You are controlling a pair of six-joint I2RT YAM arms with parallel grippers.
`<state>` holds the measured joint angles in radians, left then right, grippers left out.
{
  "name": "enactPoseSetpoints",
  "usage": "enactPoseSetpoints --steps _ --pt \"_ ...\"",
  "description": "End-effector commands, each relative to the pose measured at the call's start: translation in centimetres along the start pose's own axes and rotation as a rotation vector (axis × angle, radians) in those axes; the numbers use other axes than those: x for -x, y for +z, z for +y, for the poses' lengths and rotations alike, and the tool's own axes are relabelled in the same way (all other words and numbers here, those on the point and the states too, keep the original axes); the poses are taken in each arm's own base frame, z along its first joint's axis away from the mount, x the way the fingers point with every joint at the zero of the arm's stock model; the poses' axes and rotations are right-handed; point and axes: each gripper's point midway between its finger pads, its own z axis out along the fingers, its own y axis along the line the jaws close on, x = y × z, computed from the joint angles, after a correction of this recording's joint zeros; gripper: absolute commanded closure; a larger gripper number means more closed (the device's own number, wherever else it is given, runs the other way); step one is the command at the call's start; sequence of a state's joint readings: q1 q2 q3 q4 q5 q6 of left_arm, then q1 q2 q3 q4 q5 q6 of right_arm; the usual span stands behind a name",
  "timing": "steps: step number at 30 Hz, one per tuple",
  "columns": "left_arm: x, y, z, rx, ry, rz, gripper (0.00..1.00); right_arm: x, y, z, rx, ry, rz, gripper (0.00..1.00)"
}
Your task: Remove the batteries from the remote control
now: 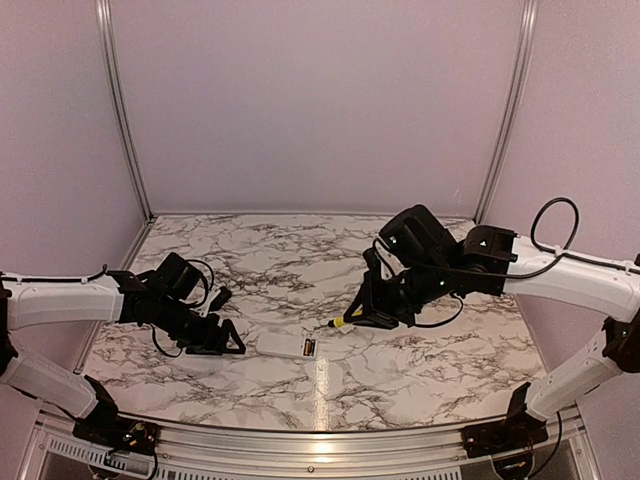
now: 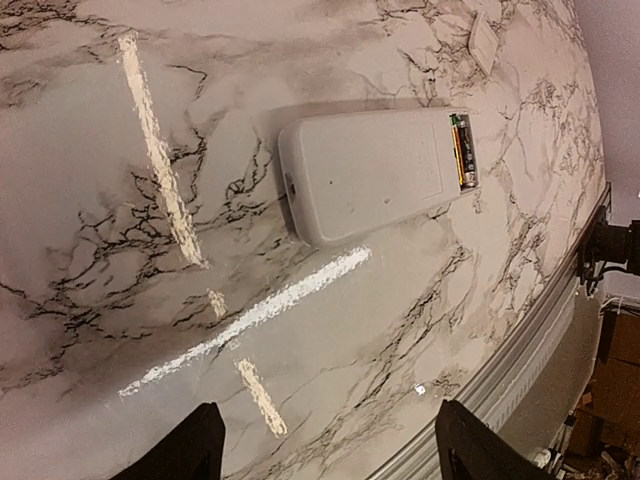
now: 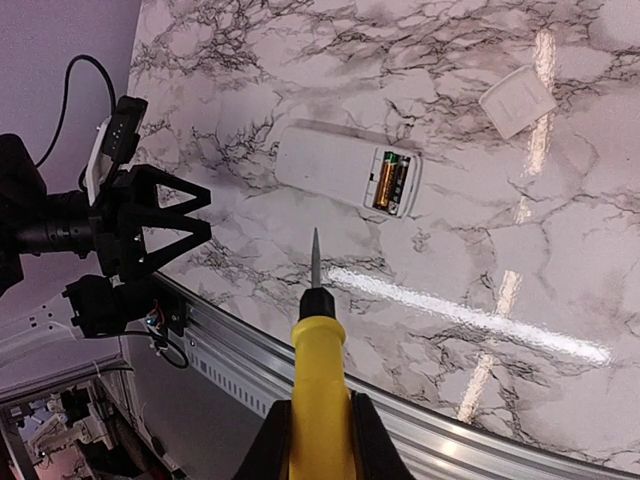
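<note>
The white remote control (image 1: 280,345) (image 2: 370,175) (image 3: 335,165) lies flat near the table's front edge, its battery recess uncovered at the right end. Two batteries (image 2: 462,150) (image 3: 391,183) (image 1: 308,347) lie side by side in the recess, one coppery-gold and one dark. My left gripper (image 1: 228,342) (image 2: 335,450) stands open just left of the remote, with nothing between its fingers. My right gripper (image 1: 372,313) (image 3: 320,440) is shut on a yellow-handled screwdriver (image 3: 319,350) (image 1: 340,322). Its metal tip points at the remote from a short way off and is not touching it.
A small white flat cover piece (image 3: 518,102) (image 2: 483,42) lies on the marble table beyond the remote's recess end. The aluminium rail of the table's front edge (image 3: 300,360) (image 2: 520,370) runs close to both grippers. Pale walls enclose the back and sides.
</note>
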<state>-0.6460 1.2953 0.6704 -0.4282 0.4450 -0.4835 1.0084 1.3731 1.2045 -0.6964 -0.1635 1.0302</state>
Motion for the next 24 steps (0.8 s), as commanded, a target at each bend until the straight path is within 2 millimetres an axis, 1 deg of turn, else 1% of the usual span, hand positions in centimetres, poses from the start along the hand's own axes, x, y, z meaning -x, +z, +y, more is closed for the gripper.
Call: enactPoseSetpoints --steps 1,4,7,10,13,15,18,21,24 --pt "3.1 0.9 -1.2 -0.006 0.03 -0.06 0.26 0.6 0.4 0.2 -0.023 0.025 -0.028 1.0" --pt "4.3 1.8 -1.2 0.015 0.038 -0.057 0.3 0.7 1.4 0.2 -0.036 0.026 -0.014 1.0" --pt "5.2 2.8 -1.5 0.016 0.045 -0.044 0.35 0.5 2.4 -0.4 -0.084 0.034 0.013 1.0" --pt "5.9 3.7 -1.5 0.027 0.06 -0.023 0.42 0.6 3.3 -0.8 -0.114 0.036 0.029 1.0" --pt "6.4 4.5 -1.2 0.043 0.069 0.002 0.46 0.7 4.1 -0.9 -0.126 0.035 0.05 1.0" --pt "6.5 5.0 -1.0 0.058 0.075 0.02 0.47 0.9 4.4 -0.9 -0.122 0.024 0.056 1.0" --pt "6.4 5.5 -0.8 0.068 0.076 0.043 0.52 1.4 4.3 -1.2 -0.125 0.019 0.057 1.0" --pt "6.3 5.8 -0.7 0.07 0.072 0.057 0.57 1.8 4.0 -1.7 -0.125 0.02 0.053 1.0" --pt "6.2 6.1 -0.7 0.084 0.079 0.066 0.6 2.0 3.6 -2.2 -0.124 0.02 0.049 1.0"
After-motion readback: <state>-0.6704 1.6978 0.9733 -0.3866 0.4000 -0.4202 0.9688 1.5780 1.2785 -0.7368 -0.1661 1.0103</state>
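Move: The remote's middle lies about 6 cm ahead of the left hand, 11 cm to its right and 6 cm below, with its open battery compartment some 5 cm farther right. From the right hand, whose fingers hold the screwdriver, that compartment is roughly 7 cm ahead, 11 cm to the left and 20 cm down. The loose battery cover rests on the table about 13 cm ahead of the right hand and 2 cm to its left. The remote is approached from both ends: the left hand travels about 6 cm forward and 5 cm right, sinking slightly, to the remote's left end, its fingers closing from wide to under half open. The right hand keeps its grip on the screwdriver and sinks some 5 cm, easing a little forward towards the end and tipping the shaft slightly steeper, bringing the tip close to the batteries. ##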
